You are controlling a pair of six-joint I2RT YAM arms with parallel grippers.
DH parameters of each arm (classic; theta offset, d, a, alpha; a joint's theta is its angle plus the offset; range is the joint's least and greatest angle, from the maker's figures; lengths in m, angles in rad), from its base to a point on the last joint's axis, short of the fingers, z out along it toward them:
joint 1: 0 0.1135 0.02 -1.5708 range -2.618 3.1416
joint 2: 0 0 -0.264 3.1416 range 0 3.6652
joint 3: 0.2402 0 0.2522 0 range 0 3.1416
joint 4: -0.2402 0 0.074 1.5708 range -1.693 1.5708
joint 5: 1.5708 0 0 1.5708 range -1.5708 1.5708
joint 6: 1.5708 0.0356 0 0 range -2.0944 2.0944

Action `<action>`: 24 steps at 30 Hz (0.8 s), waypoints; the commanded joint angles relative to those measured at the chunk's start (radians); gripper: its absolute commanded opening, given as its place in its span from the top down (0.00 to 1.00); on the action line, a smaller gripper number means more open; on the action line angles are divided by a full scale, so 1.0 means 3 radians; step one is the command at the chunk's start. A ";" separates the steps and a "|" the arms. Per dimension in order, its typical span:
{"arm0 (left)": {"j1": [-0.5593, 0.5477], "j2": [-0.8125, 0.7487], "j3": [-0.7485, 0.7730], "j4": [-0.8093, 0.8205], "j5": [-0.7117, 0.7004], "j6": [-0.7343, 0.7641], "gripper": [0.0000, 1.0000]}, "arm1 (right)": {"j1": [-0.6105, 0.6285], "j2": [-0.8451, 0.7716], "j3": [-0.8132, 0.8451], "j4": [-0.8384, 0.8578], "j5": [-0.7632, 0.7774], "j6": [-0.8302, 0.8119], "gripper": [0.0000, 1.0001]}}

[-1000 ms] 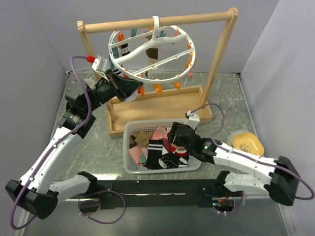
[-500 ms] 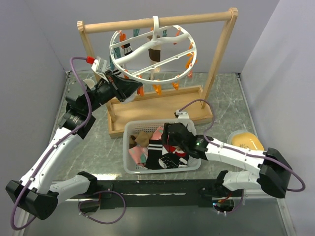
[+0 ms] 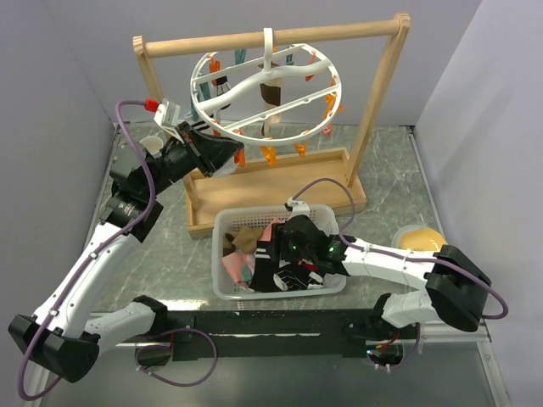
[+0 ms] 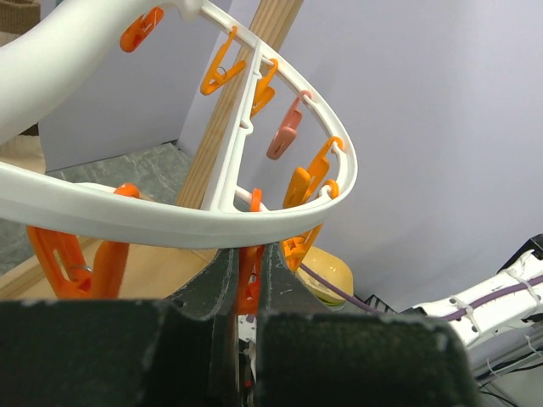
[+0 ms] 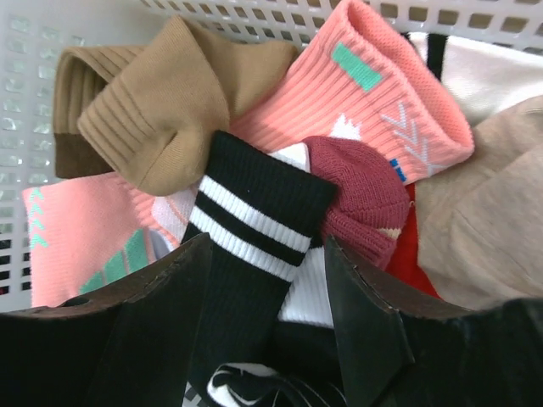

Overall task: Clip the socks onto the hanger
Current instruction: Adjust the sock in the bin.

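Note:
The hanger (image 3: pixel 252 82), a white ring with orange pegs, hangs from the wooden bar. Two socks hang clipped to it: a brown one (image 3: pixel 269 93) and a black-and-white one (image 3: pixel 220 86). My left gripper (image 3: pixel 232 153) is at its lower left rim, shut on an orange peg (image 4: pixel 249 280) just under the ring (image 4: pixel 170 225). More socks (image 3: pixel 254 257) lie in the basket. My right gripper (image 5: pixel 267 246) is low over them and open, its fingers on either side of a black sock with white stripes (image 5: pixel 254 212). Pink (image 5: pixel 373 93), brown (image 5: pixel 161 119) and maroon (image 5: pixel 361 191) socks lie around it.
The white mesh basket (image 3: pixel 222 227) sits just in front of the wooden frame's base tray (image 3: pixel 280 191). The frame's right post (image 3: pixel 377 102) stands behind it. A yellow object (image 3: pixel 420 240) lies at the right. Grey walls close in on the left, the right and behind.
My right gripper has moved left and down into the basket, over the black striped sock, and its jaws have narrowed a little. The left gripper keeps its hold on the peg.

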 commanded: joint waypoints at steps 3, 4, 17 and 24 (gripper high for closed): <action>0.0016 -0.0111 -0.0066 -0.0007 0.0107 -0.0088 0.99 | -0.0070 0.0080 -0.0006 0.0150 -0.0058 0.0006 0.38; 0.0016 -0.0121 -0.0066 -0.0012 0.0112 -0.0083 0.99 | -0.0076 0.0090 -0.0017 0.0155 -0.0058 0.0017 0.38; 0.0021 -0.0127 -0.0056 -0.0012 0.0117 -0.0073 0.99 | -0.0132 0.0090 -0.0165 0.0630 -0.0099 0.0037 0.74; 0.0021 -0.0111 -0.0046 -0.0032 0.0107 -0.0047 0.99 | -0.0127 -0.0426 -0.0237 0.0743 -0.0022 -0.0172 1.00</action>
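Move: The black striped sock's cuff lies just below and between the right hand's open fingers, about 2 cm to its left, 1 cm ahead and 2 cm lower. At much the same level, the brown sock sits some 8 cm left and 3 cm ahead, the pink sock about 5 cm ahead and 1 cm left, and the maroon sock level with the hand, 3 cm right. From the left hand, up at the hanger rim, the cuff is about 6 cm back, 6 cm right and nearly 40 cm down. Sinking about 1.5 cm and easing nearly 1 cm forward into the bin, the right hand snaps its fingers from roughly two-thirds open to shut, pinching the black striped sock's cuff between the tips. With the fingers closed it then lifts back up about 1.5 cm, its wrist hardly turning. ##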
